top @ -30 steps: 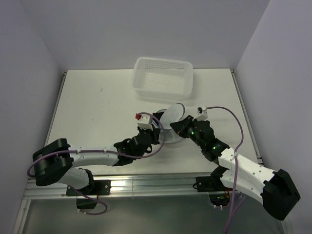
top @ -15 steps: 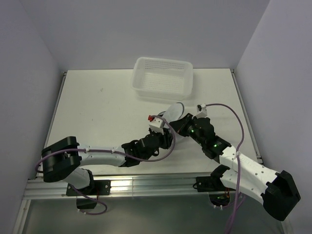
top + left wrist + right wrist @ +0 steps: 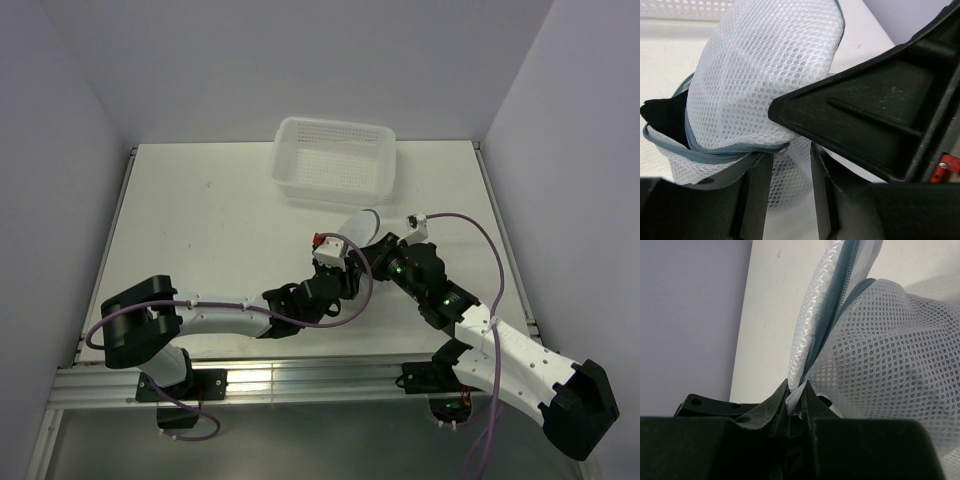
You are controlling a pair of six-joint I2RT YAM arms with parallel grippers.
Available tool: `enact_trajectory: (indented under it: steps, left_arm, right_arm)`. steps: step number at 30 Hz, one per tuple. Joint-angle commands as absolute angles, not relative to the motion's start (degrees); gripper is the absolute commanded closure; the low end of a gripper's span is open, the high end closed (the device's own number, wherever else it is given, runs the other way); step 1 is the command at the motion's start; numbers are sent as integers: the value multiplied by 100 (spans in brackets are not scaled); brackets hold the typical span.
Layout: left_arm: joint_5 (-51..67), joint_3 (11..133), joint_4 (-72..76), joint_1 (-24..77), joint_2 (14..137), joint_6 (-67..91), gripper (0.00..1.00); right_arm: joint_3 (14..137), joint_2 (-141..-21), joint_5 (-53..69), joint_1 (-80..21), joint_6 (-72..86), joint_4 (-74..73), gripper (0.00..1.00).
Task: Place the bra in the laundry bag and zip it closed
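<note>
The laundry bag (image 3: 358, 226) is a white mesh pod with a grey zipper rim, held up on edge at the table's middle. My right gripper (image 3: 376, 250) is shut on a white tab at the bag's rim (image 3: 812, 330). In the left wrist view the bag (image 3: 765, 75) fills the frame, and the black bra (image 3: 664, 116) shows inside it at the open left edge. My left gripper (image 3: 788, 187) is open, its fingers (image 3: 756, 195) astride a fold of mesh just below the zipper (image 3: 715, 152). In the top view it (image 3: 347, 272) sits just in front of the bag.
The white perforated basket (image 3: 335, 160) stands behind the bag, its rim at the top of the left wrist view (image 3: 680, 7). The right arm's black body (image 3: 880, 115) is close on the left gripper's right. Walls enclose the table on three sides.
My left arm has reached right and forward until its gripper is against the bag. The right gripper has risen slightly, and the bag is about where it was.
</note>
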State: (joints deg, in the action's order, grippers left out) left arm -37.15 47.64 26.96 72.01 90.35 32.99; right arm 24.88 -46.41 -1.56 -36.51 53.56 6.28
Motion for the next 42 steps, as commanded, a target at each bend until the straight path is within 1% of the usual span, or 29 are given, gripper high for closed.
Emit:
enact_trajectory:
  steps: [1,3,4,5,6,7,8,12,17,20,21,22,23,30,31,33,34,36,37,38,39,41,42]
  left_arm:
    - [-4139,5053,2637,7207,9105,3120,58]
    - [-4324,5062,2575,7216,9071,3138,59]
    - [-4359,5036,2558,7216,9053,3138,65]
    - [-4403,5010,2619,7216,9044,3120,86]
    - [-4403,5001,2637,7216,8992,3120,94]
    - [-4395,4966,2672,7216,8983,3111,98]
    - [-4368,4957,2715,7216,8956,3103,100]
    - [-4351,4861,2716,7225,8781,3085,100]
    - [-4342,4387,2637,7225,8464,3102,100]
    - [-4430,3930,2540,7225,8157,3225,100]
    - [-4464,3685,2488,7225,7982,3295,100]
    - [-4465,3561,2453,7216,7902,3339,100]
    - [-4456,3455,2461,7207,7762,3392,100]
    - [-4465,2656,2277,7014,7226,3673,100]
    - [-4482,2559,2233,6953,7138,3717,100]
    - [-4544,2331,2031,6891,6804,3884,100]
    - [-4561,2260,1969,6882,6672,3928,100]
    - [-4553,2154,1855,6882,6312,4008,100]
    - [-4553,2162,1811,6899,6232,4034,100]
    - [-4544,2188,1776,6926,6118,4052,100]
    - [-4544,2267,1801,6987,6117,4034,100]
    - [-4579,2555,1828,7171,6309,3990,100]
    - [-4649,2662,1837,7311,6415,3990,100]
  right_arm:
    - [2663,-4526,123,-3691,5405,721,100]
    - [2654,-4526,123,-3691,5414,747,100]
    - [2646,-4526,132,-3691,5405,747,100]
    - [2637,-4526,123,-3691,5405,764,100]
    - [2628,-4535,123,-3691,5423,782,100]
    - [2619,-4544,114,-3691,5414,791,100]
    - [2619,-4553,106,-3691,5414,791,100]
    - [2619,-4527,18,-3691,5301,668,100]
    - [2645,-4509,122,-3551,4905,685,100]
    - [2637,-4544,631,-3192,4650,904,100]
    - [2585,-4544,911,-2877,4615,1036,100]
    - [2575,-4553,1366,-2726,4614,1185,100]
    - [2575,-4561,1554,-2620,4579,1256,100]
    - [2584,-4860,2547,-1830,4053,1608,100]
    - [2567,-5052,2723,-1489,4008,1739,100]
    - [2610,-5307,3075,-1153,3912,1767,100]
    - [2715,-5604,3146,-934,3859,1775,100]
    - [2925,-5878,3033,-827,3815,1732,100]
    - [3040,-6167,3084,-817,3797,1592,93]
    - [3145,-6292,3102,-835,3771,1478,65]
    - [3251,-6380,3137,-870,3814,1442,48]
    - [3270,-6346,2998,-1010,3884,1275,21]
    - [3200,-6102,2893,-1072,3902,1196,17]
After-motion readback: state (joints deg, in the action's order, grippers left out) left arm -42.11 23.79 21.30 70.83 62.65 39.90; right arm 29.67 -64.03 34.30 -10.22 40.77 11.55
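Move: The zip pull hangs almost between the left hand's half-open fingertips, about 1 cm ahead, 1 cm left and 1 cm lower. The bag end, still clamped in the right fingers, is some 4 cm ahead of the left hand and 2 cm right; the black bra shows in the open mouth about 6 cm ahead and 7 cm left, 2 cm lower. From the right hand the pull lies about 3 cm back, 3 cm left and 2 cm down. The left fingers shut on the zip pull and draw it left about 12 cm, easing slightly back, away from the right hand and along the bag's mouth. The right hand at first keeps hold of the bag end as the anchor, later turning some 20 degrees counter-clockwise and sinking, then opens, lets go and backs off forward and right, roughly 5 cm. ##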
